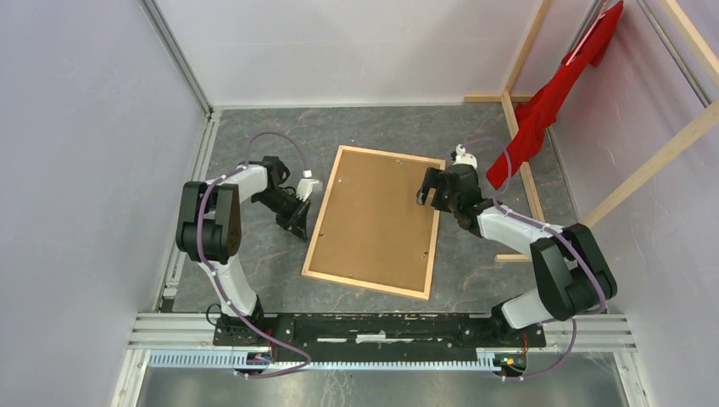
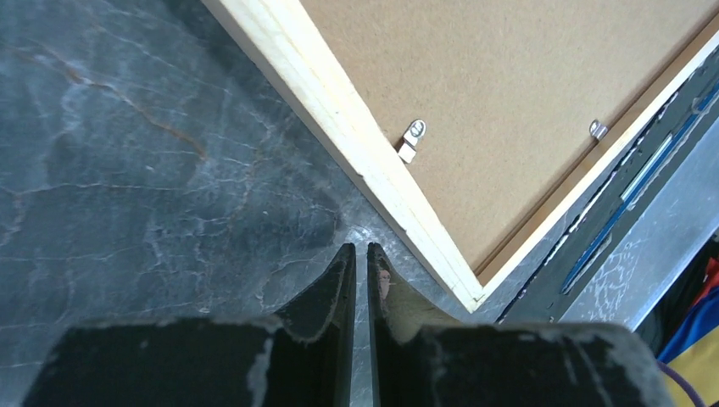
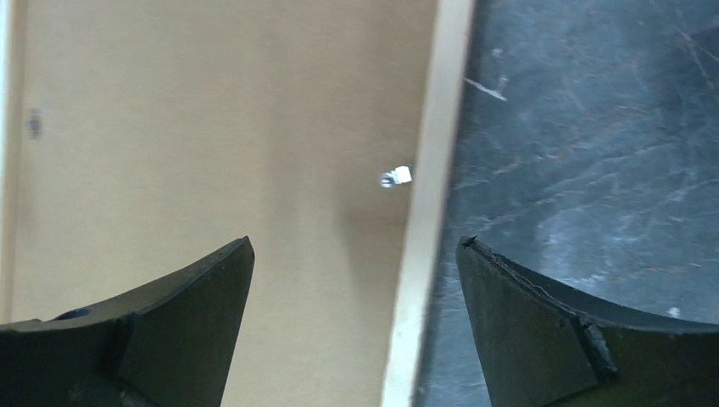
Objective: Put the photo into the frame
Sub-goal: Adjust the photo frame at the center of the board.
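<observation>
The frame (image 1: pixel 322 209) of light wood lies flat on the dark table, back side up, with a brown backing board (image 1: pixel 377 220) filling it. The photo is out of view. My left gripper (image 1: pixel 298 222) rests shut and empty on the table just off the frame's left rail (image 2: pixel 339 119), near its front corner. My right gripper (image 1: pixel 432 193) hovers open over the frame's right rail (image 3: pixel 428 195), one finger above the board (image 3: pixel 212 127) and the other above the table. Small metal clips (image 2: pixel 412 136) (image 3: pixel 395 177) sit along the board's edges.
A red cloth (image 1: pixel 560 93) hangs from a rack of wooden beams (image 1: pixel 653 161) at the back right, close to my right arm. White walls enclose the table on three sides. A metal rail (image 1: pixel 381 326) with the arm bases runs along the near edge.
</observation>
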Controlling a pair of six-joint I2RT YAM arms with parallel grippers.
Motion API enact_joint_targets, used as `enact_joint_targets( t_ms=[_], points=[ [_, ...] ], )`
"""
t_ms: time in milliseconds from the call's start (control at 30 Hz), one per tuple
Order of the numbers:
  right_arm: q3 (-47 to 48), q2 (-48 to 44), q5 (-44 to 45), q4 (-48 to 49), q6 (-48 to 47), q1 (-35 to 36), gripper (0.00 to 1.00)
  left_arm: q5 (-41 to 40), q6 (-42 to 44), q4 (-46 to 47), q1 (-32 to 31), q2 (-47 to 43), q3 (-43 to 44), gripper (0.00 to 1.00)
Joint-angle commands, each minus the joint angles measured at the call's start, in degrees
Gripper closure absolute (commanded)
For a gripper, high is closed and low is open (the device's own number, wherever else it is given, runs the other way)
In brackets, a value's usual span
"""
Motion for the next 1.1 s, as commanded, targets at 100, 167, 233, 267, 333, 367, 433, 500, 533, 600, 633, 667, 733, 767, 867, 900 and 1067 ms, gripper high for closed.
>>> enact_joint_targets(
  t_ms=[100,167,233,267,333,367,433,500,533,600,633,667,733,767,867,900,1067],
  points=[
    [2.1,6.3,-1.0,-0.7,-3.0,-2.5,0.03,-2.9,3.6,1.4,-3.2,-3.3,-2.8,0.83],
    [3.7,8.8,-3.2,0.1,-2.7,-2.4,0.04,-3.0,3.8,1.5,-4.4,-3.4,-3.5,0.83],
    [5.8,11.3,-5.4,1.2,-2.4,-2.4,0.04,-2.8,4.0,1.5,-5.9,-3.4,-4.0,0.82],
    [7.1,13.0,-7.0,1.4,-2.3,-2.4,0.04,-2.6,3.8,1.8,-6.8,-3.4,-4.2,0.81],
    [10.1,16.0,-10.4,2.0,-2.1,-2.2,0.05,-2.5,3.5,2.5,-8.7,-3.3,-4.5,0.80],
    [11.9,17.3,-11.5,2.0,-1.9,-1.9,0.05,-2.3,3.5,2.5,-9.7,-3.2,-4.5,0.79],
    [15.0,19.8,-12.9,2.7,-1.6,-0.8,0.06,-1.6,3.4,2.5,-11.9,-2.9,-4.2,0.77],
    [20.2,22.7,-14.6,2.5,-2.0,1.3,0.06,-0.7,3.2,2.5,-14.5,-2.6,-3.6,0.75],
    [23.3,24.9,-15.6,1.4,-2.5,2.5,0.06,-0.4,3.0,2.5,-16.0,-2.4,-3.3,0.73],
    [30.2,28.8,-17.4,-1.6,-3.4,4.8,0.06,0.3,2.5,2.5,-19.1,-2.0,-2.7,0.69],
    [32.9,30.6,-18.2,-2.5,-3.5,5.7,0.06,0.4,2.4,2.5,-20.6,-2.0,-2.6,0.66],
    [34.6,31.7,-18.9,-2.7,-3.2,6.4,0.06,0.3,2.4,2.4,-22.6,-2.1,-2.7,0.63],
    [36.0,32.8,-19.9,-2.4,-2.4,6.6,0.06,0.0,3.2,1.3,-24.5,-2.5,-2.9,0.51],
    [36.3,33.2,-19.9,-2.6,-2.4,6.5,0.06,-0.1,3.6,1.0,-24.8,-2.7,-3.0,0.43],
    [36.7,32.8,-16.6,-5.1,-3.9,6.1,0.05,-2.5,5.3,-0.7,-24.7,-4.2,-3.3,0.33],
    [36.0,32.2,-15.6,-5.5,-4.0,5.7,0.04,-3.5,5.8,-1.4,-24.6,-5.1,-3.4,0.32],
    [28.4,25.0,-11.2,-3.3,-2.8,3.2,0.04,-5.8,10.1,-8.4,-20.4,-9.1,-1.7,0.28]
  ],
)
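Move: The right hand hovers above the photo frame's right side: the far right corner lies about 9 cm ahead, 5 cm right and 5 cm below. The photo frame's middle is some 14 cm to this hand's left and 7 cm back, the near right corner about 28 cm straight back. From the left hand, low beside the left side, the near left corner lies about 10 cm straight back and a little below; the photo frame's middle is roughly 20 cm right and 5 cm ahead. Lower the wide-open right gripper about 5 cm over the photo frame's right side, then sweep it forward and left, its outer finger ending against the outside of that side. Meanwhile draw the left gripper back about 11 cm and some 5 cm right along the left side, turning it clockwise nearly 30 degrees and opening it wide, its fingers ending at the outer edge near the near left corner. ##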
